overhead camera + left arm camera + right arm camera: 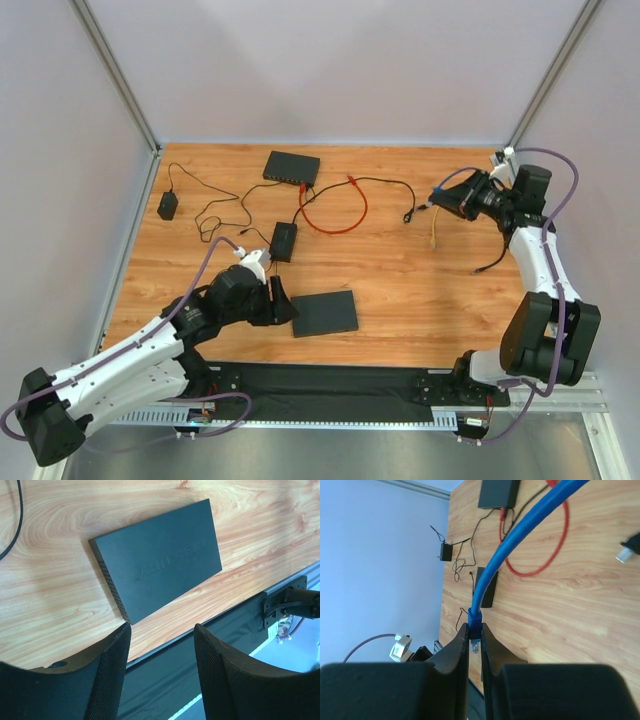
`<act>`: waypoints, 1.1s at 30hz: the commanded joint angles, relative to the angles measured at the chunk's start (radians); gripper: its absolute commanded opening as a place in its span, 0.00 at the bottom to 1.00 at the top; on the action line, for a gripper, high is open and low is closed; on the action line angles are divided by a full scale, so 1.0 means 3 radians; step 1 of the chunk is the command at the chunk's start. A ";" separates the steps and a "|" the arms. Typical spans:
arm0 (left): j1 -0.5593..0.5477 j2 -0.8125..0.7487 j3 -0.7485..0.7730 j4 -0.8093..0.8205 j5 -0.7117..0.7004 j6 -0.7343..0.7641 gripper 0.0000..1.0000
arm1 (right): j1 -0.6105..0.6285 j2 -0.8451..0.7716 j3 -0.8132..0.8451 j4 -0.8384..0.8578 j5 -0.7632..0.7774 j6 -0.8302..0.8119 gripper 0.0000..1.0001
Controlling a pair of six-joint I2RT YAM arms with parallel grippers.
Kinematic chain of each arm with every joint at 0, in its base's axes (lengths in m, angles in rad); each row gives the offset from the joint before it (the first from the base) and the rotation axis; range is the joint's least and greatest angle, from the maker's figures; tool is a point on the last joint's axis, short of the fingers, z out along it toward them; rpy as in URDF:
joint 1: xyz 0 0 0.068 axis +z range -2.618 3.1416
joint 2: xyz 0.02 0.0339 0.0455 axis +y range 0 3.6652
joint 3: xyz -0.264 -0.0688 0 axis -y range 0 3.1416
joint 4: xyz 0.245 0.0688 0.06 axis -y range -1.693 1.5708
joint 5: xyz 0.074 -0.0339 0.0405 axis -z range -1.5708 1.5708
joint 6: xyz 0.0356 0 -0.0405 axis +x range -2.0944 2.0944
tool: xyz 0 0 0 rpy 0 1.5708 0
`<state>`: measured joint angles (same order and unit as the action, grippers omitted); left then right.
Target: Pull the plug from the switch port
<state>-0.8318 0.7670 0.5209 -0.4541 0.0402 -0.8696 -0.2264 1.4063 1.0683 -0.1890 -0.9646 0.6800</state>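
Note:
My right gripper is shut on the blue plug of a blue cable, whose clear tip shows between the fingers, free of any port. In the top view this gripper is held above the table's far right. A black switch lies at the back with a red cable at its front; it also shows in the right wrist view. My left gripper is open and empty, just left of a flat dark switch, which sits at the table's front.
A small black box lies mid-table and a thin black wire runs from the switch at the back to a power adapter at the left. A yellow cable hangs near the right gripper. A black mat borders the near edge.

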 commanded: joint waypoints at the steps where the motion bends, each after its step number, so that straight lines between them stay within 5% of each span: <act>1: -0.0009 0.0026 -0.0023 0.0164 0.0086 0.0020 0.61 | -0.0216 -0.0172 -0.0247 -0.0115 -0.0114 -0.0123 0.00; 12: -0.0009 0.0026 -0.0095 0.0215 0.0137 0.0015 0.61 | -0.0421 -0.0183 -0.0202 -0.1470 0.0903 -0.0834 0.04; 20: -0.0009 -0.0026 -0.0161 0.0220 0.0132 0.0035 0.61 | -0.0421 -0.0295 -0.0375 -0.1732 0.1962 -0.0973 0.13; 33: -0.0009 0.0015 -0.0126 0.0200 0.0111 0.0056 0.61 | -0.0294 -0.0162 -0.0677 -0.1461 0.1829 -0.1024 0.13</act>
<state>-0.8318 0.7860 0.4767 -0.4149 0.0715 -0.8677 -0.3401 1.3655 0.8639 -0.6746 -0.4126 0.3935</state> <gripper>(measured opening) 0.611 0.134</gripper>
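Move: The right hand already holds the blue plug, high up. The bare table it is taken to lies about 10 cm back, 9 cm to the right and 23 cm below. On the table, the yellow plug lies some 2 cm back and 4 cm right of the hand, the black plug roughly 8 cm back and 15 cm right. From the left hand that bare table is about 13 cm ahead, 42 cm right and 10 cm below. The right hand, still pinching the blue plug, sinks 16 cm, drawing back and right, wrist tipping down. ##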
